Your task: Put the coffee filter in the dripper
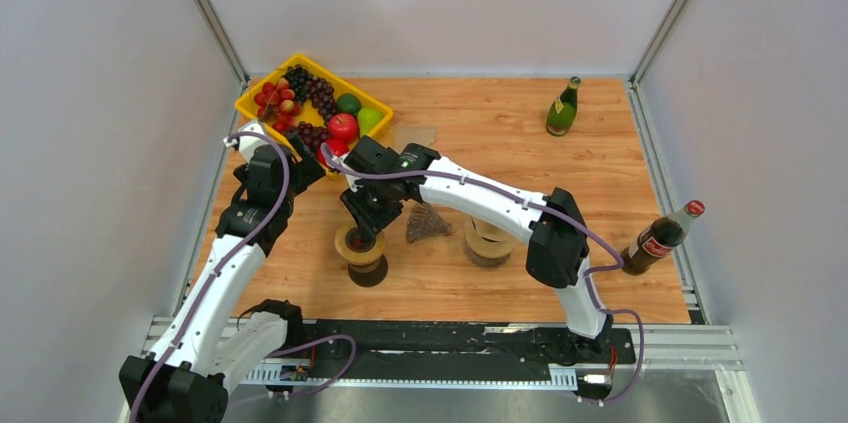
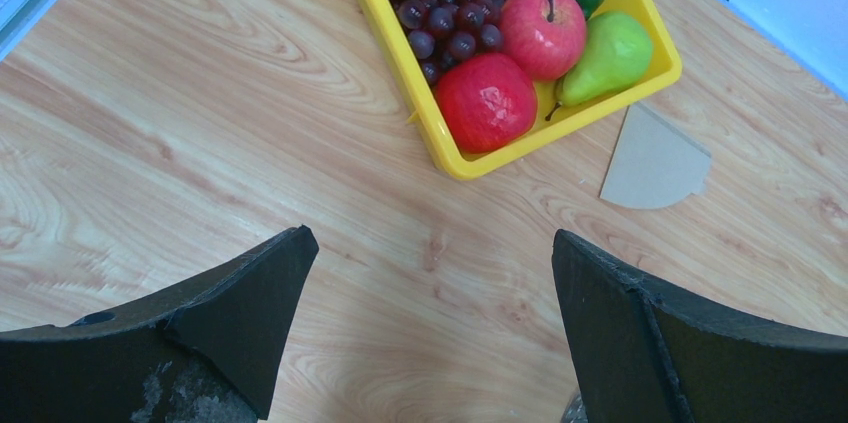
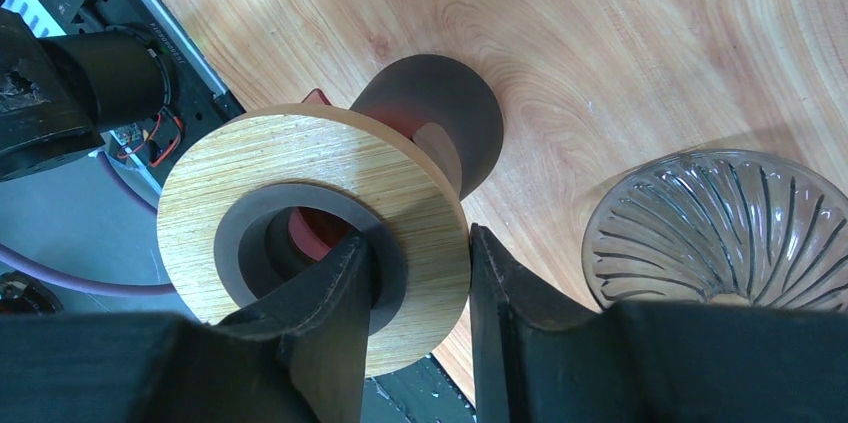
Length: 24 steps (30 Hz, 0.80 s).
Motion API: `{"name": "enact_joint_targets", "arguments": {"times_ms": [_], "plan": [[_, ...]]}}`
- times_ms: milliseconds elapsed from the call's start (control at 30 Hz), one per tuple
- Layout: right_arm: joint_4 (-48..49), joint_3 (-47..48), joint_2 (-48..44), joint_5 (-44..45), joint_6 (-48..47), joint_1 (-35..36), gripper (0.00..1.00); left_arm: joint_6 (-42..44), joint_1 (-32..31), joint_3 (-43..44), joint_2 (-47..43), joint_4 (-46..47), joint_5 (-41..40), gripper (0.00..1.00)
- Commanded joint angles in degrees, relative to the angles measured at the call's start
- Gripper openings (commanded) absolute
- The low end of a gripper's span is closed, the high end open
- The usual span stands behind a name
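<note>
The coffee filter (image 1: 415,135) is a flat tan paper wedge on the table beside the yellow tray; it also shows in the left wrist view (image 2: 655,160). The ribbed glass dripper (image 1: 428,223) lies on the table right of a wooden ring stand (image 1: 360,246); it also shows in the right wrist view (image 3: 715,228). My right gripper (image 3: 420,243) is opening on the ring of the stand (image 3: 250,178), one finger inside the hole and one outside the rim. My left gripper (image 2: 435,253) is open and empty above bare table, short of the filter.
A yellow tray (image 1: 252,100) of grapes, apples, a pear and a lime stands at the back left. A green bottle (image 1: 562,108) stands at the back right and a cola bottle (image 1: 660,238) at the right edge. Another wooden piece (image 1: 487,243) sits under my right arm.
</note>
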Motion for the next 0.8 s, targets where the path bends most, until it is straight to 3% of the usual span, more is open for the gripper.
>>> {"name": "enact_joint_targets", "arguments": {"times_ms": [0, 467, 767], "plan": [[0.1, 1.2, -0.1, 0.6, 1.0, 0.9, 0.39, -0.5, 0.3, -0.2, -0.5, 1.8, 0.8, 1.0], [0.0, 1.8, -1.1, 2.5, 1.8, 1.7, 0.59, -0.4, 0.2, -0.7, -0.7, 2.7, 2.6, 1.0], [0.8, 2.1, -6.5, 13.5, 4.0, 1.2, 0.68, -0.5, 0.2, -0.8, -1.5, 2.7, 2.6, 1.0]]}}
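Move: The wooden collar already sits on top of the dark red cup, its rim still pinched in my right hand. The collar's middle is about 3 cm back and 2 cm left of that hand, 1 cm below; the cup stands under it, its middle some 7 cm below the hand. The glass cone on the table is about 11 cm right, 5 cm ahead and 12 cm down. From my left hand the collar lies about 13 cm back, 6 cm right and 7 cm lower. I let go of the collar's rim with my right hand, spreading the fingers to nearly twice their gap: one finger stays down in the centre hole while the other swings clear of the outer edge. The hand hardly leaves its place, easing back about half a centimetre, then forward roughly 1 cm at the end, with no lift yet. ##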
